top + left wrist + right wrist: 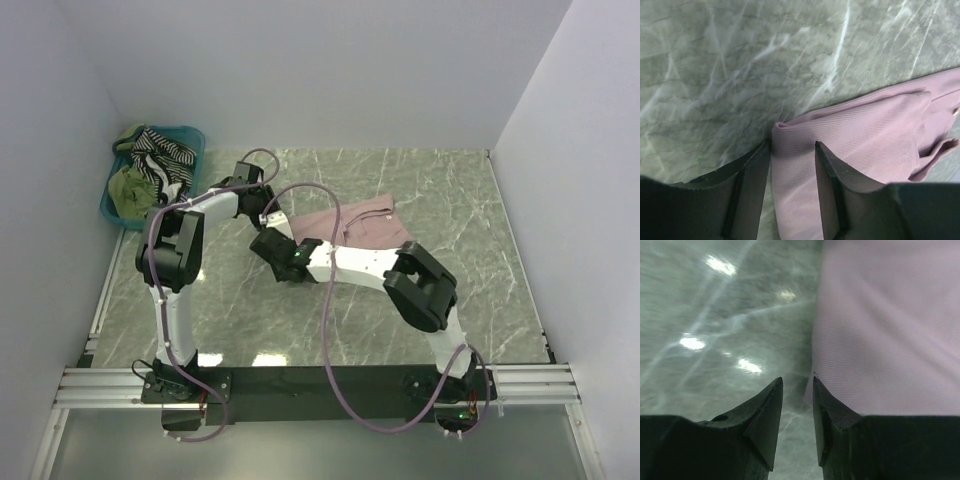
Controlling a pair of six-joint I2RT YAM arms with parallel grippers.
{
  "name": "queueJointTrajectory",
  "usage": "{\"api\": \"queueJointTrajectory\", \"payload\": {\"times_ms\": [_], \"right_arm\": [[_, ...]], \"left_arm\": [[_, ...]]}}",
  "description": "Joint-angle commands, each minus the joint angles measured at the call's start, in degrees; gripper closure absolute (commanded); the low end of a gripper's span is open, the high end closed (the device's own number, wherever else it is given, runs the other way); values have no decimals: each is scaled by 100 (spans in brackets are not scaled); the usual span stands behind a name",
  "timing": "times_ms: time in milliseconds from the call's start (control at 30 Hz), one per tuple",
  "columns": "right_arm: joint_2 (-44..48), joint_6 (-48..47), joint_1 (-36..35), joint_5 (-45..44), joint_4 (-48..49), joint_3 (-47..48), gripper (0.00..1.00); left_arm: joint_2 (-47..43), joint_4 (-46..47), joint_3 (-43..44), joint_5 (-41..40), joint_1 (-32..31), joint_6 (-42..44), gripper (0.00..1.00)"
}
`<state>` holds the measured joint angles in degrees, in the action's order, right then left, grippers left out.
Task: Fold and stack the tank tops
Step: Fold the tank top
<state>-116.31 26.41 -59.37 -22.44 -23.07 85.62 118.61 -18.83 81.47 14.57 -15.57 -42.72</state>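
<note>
A dusty pink tank top (362, 221) lies partly folded on the marble table, right of centre. My left gripper (272, 216) is at its left end. In the left wrist view its jaws (792, 142) stand open astride the folded corner of the pink tank top (865, 135), and the cloth lies flat between them. My right gripper (268, 246) is just in front of that end, low over the table. Its jaws (797, 378) are open a little with only bare table between them, and the right fingertip (816, 382) is at the edge of the pink tank top (880, 330).
A teal basket (192, 133) sits at the back left corner. It holds a black-and-white striped tank top (165, 150) and an olive green one (130, 188). White walls close in the table on three sides. Purple cables loop over both arms.
</note>
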Motion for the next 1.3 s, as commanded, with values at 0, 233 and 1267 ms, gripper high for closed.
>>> {"api": "queueJointTrajectory", "payload": {"times_ms": [0, 233, 1267], "right_arm": [[-198, -40, -65, -718, -321, 297, 61], [-568, 4, -258, -1480, -821, 534, 61], [-138, -101, 66, -482, -709, 70, 100]], "left_arm": [[171, 37, 18, -7, -25, 10, 53], [251, 142, -158, -24, -25, -79, 57], [216, 767, -325, 108, -34, -465, 99]]}}
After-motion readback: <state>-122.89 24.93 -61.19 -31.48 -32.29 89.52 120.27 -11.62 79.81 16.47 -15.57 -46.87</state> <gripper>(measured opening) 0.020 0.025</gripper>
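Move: The left hand hovers about 1 cm above the tank top's far hem corner, which lies between its open fingers, some 1 cm ahead and 1 cm right. From there the folded straps lie about 22 cm right, level ahead, and the basket 27 cm left and 10 cm farther out. The near hem corner is some 3 cm right of the right hand and 4 cm below, level ahead; the far corner is about 15 cm ahead of that hand. Both hands end up pinching the tank top's hem, one at each corner. The right hand drops about 3.5 cm and shifts 3 cm to its right, its left side rolling down some 15 degrees, before its fingers close on the near corner; the left creeps about a centimetre forward and right over the far corner while its fingers shut. ##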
